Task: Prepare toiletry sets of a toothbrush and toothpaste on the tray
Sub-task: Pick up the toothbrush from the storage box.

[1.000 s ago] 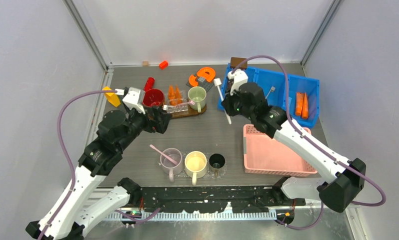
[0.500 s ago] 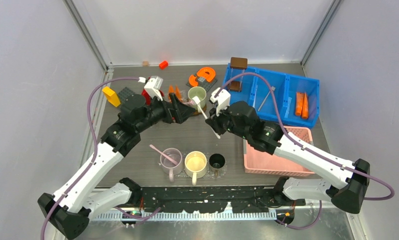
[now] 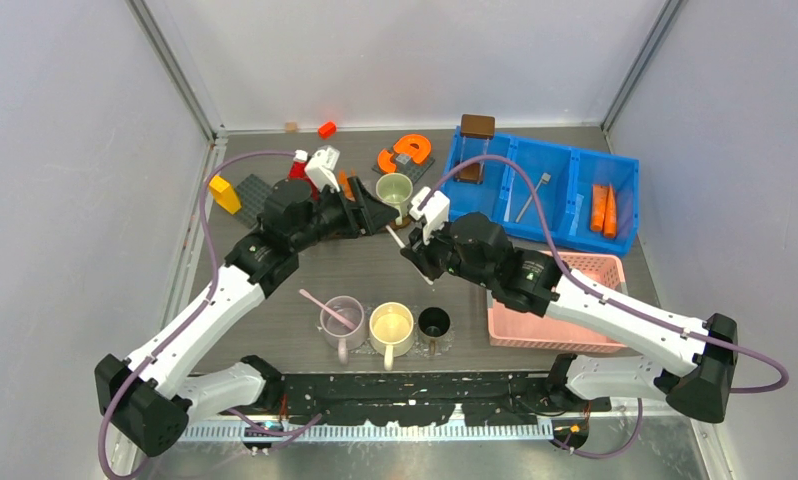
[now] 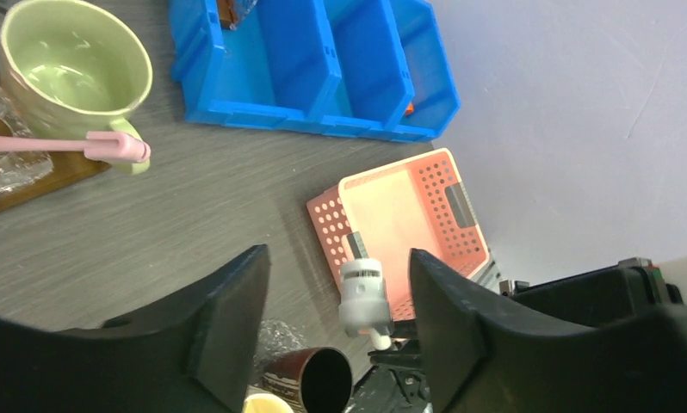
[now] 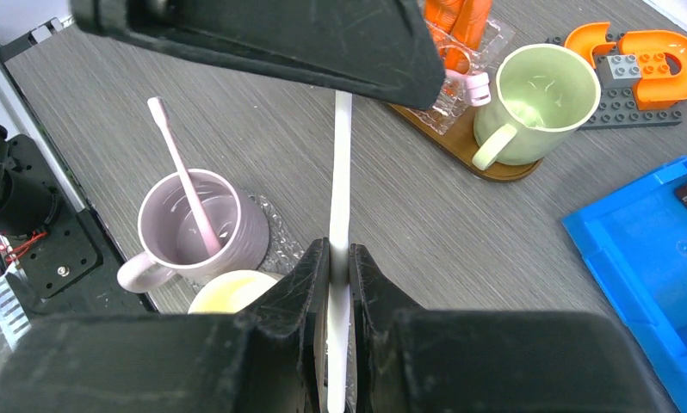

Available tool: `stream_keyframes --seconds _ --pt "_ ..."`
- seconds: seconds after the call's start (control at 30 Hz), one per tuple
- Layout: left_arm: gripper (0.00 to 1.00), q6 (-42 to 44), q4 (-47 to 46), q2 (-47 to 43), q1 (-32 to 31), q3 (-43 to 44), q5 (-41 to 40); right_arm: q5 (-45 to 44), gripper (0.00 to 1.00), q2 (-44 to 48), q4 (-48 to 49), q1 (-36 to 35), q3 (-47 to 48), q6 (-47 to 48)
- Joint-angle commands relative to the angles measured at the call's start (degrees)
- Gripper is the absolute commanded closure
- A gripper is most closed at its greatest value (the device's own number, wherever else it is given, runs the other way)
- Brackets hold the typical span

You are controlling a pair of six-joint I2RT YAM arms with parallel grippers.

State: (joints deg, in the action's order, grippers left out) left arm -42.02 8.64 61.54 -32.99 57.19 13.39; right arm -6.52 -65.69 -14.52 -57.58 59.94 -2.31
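Note:
My right gripper (image 5: 340, 254) is shut on the shaft of a white toothbrush (image 5: 341, 172), held over the table's middle (image 3: 396, 238). My left gripper (image 4: 336, 258) is open, its jaws either side of that toothbrush's head (image 4: 362, 297) without touching it. A pink toothbrush (image 4: 64, 144) lies across the brown tray (image 5: 461, 155), its head by the green mug (image 5: 547, 90). Orange toothpaste tubes (image 5: 456, 17) stand on the tray, partly hidden by the left gripper. More orange tubes (image 3: 603, 210) lie in the blue bin. Another pink toothbrush (image 5: 181, 185) stands in the pink mug (image 3: 340, 320).
A pink basket (image 3: 545, 300) sits at the right front and blue bins (image 3: 535, 170) behind it. A cream mug (image 3: 392, 325) and a dark cup (image 3: 434, 323) stand at the front. An orange C-shaped block (image 3: 405, 152) and a yellow block (image 3: 223, 192) lie at the back.
My right gripper carried the white toothbrush from the blue bin to the table's middle. My left gripper swung right, past the tray, and now brackets the toothbrush's head.

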Motion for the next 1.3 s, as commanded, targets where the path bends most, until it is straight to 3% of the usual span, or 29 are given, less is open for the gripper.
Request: stream_keyframes --seconds 0.0,0.27,0.33,0.5,0.67,0.83,1.27 --pt "0.46 -3.1 -4.2 0.6 0.0 1.7 2.7 -1.1 0.99 1.4 3.4 -0.8 -0.5 1.3" --pt "0.93 -5.3 -5.1 -0.9 -0.2 -0.3 4.1 -2.1 0.99 1.6 4.6 -1.0 -1.4 1.5" --pt "0.99 -5.4 -5.1 -1.4 -0.2 -0.6 3.8 -2.1 0.93 1.8 5.0 -0.9 -1.6 1.4" --pt "1.00 -5.1 -4.5 -3.3 -0.2 -1.4 2.7 -2.5 0.41 3.2 5.7 -0.9 -2.5 0.5" --pt "1.00 -3.0 -3.6 -7.4 -0.6 -3.4 -0.4 -3.7 0.15 5.5 6.8 -1.0 -4.0 -1.1" --pt "1.00 -0.3 -2.7 -12.5 -1.6 -6.7 -4.6 -7.1 0.06 9.1 8.2 -1.0 -6.4 -2.8" --pt "1.00 5.3 -3.5 -26.6 -8.8 -19.5 -18.3 -20.9 0.04 19.9 10.8 -1.0 -13.5 -6.8"
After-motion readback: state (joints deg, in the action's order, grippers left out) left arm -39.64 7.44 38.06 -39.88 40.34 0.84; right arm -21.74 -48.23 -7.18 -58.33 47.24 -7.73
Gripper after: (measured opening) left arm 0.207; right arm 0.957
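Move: Between the left hand's half-open fingers is the upper end of the white toothbrush, which slopes down and back towards the right; its middle lies about 5 cm back, 3 cm right and 3 cm below that hand. The right hand still grips it there. Far below the left hand, by roughly 22 cm, stand the yellow mug, 16 cm straight back, the lilac mug, 16 cm back and 9 cm left, and the green mug, about 8 cm ahead. Closing on the brush's upper end, the left fingers pinch it while the right hand holds still. The right fingers then open wide, letting go, and that hand withdraws about 6 cm right and 3 cm up, turning clockwise. The left keeps its pinch and carries the brush about 5 cm back and as far left, first rising slightly, then sinking, towards the lilac mug. ##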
